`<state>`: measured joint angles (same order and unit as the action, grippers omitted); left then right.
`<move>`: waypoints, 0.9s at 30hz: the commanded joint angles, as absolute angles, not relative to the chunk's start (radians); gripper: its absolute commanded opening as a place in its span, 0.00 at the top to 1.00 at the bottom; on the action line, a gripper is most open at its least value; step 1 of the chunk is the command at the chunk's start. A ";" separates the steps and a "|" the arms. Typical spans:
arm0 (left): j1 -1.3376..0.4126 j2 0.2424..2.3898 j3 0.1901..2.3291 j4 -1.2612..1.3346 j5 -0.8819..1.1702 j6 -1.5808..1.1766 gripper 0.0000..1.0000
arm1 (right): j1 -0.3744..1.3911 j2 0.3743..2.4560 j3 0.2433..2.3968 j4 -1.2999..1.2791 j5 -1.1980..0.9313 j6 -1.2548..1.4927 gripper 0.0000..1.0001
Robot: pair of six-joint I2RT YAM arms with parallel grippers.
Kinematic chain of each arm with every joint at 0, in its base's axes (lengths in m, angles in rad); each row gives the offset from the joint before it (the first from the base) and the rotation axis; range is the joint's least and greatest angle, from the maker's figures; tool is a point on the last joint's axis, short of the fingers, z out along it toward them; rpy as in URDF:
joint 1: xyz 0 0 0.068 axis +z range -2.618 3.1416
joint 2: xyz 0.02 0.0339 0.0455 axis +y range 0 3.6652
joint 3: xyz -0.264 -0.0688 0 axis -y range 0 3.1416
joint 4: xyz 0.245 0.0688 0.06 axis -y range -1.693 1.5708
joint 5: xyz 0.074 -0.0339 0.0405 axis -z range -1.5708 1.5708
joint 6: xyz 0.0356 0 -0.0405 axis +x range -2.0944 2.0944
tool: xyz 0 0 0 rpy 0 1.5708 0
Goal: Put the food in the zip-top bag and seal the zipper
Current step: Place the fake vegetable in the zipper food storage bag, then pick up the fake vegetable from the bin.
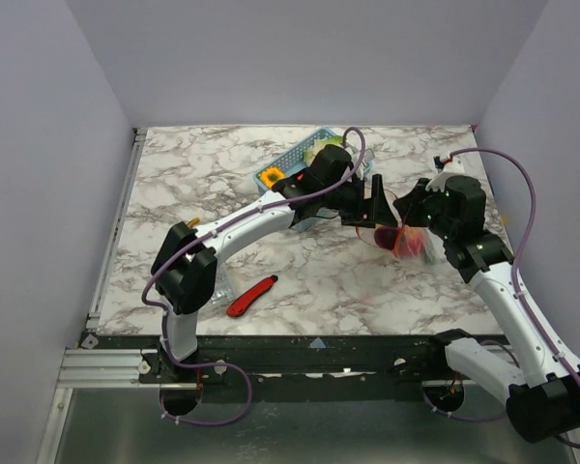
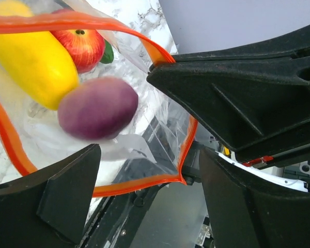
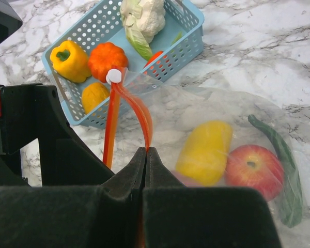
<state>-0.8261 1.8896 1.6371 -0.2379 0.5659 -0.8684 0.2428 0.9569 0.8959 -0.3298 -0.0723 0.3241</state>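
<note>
The clear zip-top bag [image 1: 407, 243] lies right of centre with its mouth held up. My right gripper [image 3: 146, 151] is shut on the orange-red zipper [image 3: 139, 111]. Inside the bag lie a yellow piece [image 3: 204, 152], a red apple [image 3: 253, 170] and a long green piece [image 3: 280, 155]. My left gripper [image 2: 150, 175] stands open over the bag mouth, nothing between its fingers. A blurred purple piece [image 2: 98, 108] sits just inside the orange rim [image 2: 67, 21], beside the yellow piece [image 2: 33, 62].
A blue lattice basket [image 3: 191, 31] behind the bag holds a yellow pepper [image 3: 70, 60], an orange pumpkin [image 3: 107, 61], a cauliflower [image 3: 142, 18] and another yellow-orange piece [image 3: 94, 95]. A red utility knife [image 1: 251, 296] lies near the front left.
</note>
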 commanded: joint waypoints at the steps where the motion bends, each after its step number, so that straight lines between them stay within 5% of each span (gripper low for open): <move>1: -0.831 1.864 1.635 -0.258 0.538 -0.833 0.20 | 0.245 0.939 0.884 -0.304 -0.051 0.334 1.00; 20: -0.768 1.756 1.566 -0.280 0.485 -0.741 0.20 | 0.244 0.944 0.885 -0.307 -0.052 0.334 1.00; 27: -0.731 1.781 1.658 -0.488 0.287 -0.555 0.20 | 0.244 0.950 0.886 -0.301 -0.055 0.334 1.00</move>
<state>-0.7513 1.7836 1.5822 -0.3256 0.4503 -0.7055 0.2428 0.9504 0.8925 -0.3302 -0.0658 0.3244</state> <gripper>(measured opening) 0.791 0.005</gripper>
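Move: The blue basket with the remaining food is the likely next goal, its middle about 14 cm ahead and 14 cm left of the empty left gripper, some 16 cm lower; its yellow pepper is 14 cm ahead and 24 cm left. The released eggplant is 1 cm back, 4 cm right and 9 cm below, with the mango 2 cm ahead, 6 cm right and lower. From the right gripper, the basket is 14 cm ahead and 17 cm left. Keep the left gripper wide open and let it sink a centimetre at the bag's mouth. Then lift it back and draw it out to the left about 5 cm, swinging forward some 3 cm late on, away from the eggplant and towards the basket, while the fingers turn about 10 degrees counter-clockwise. Hold the right gripper still, keeping its pinch on the bag's zipper edge. ##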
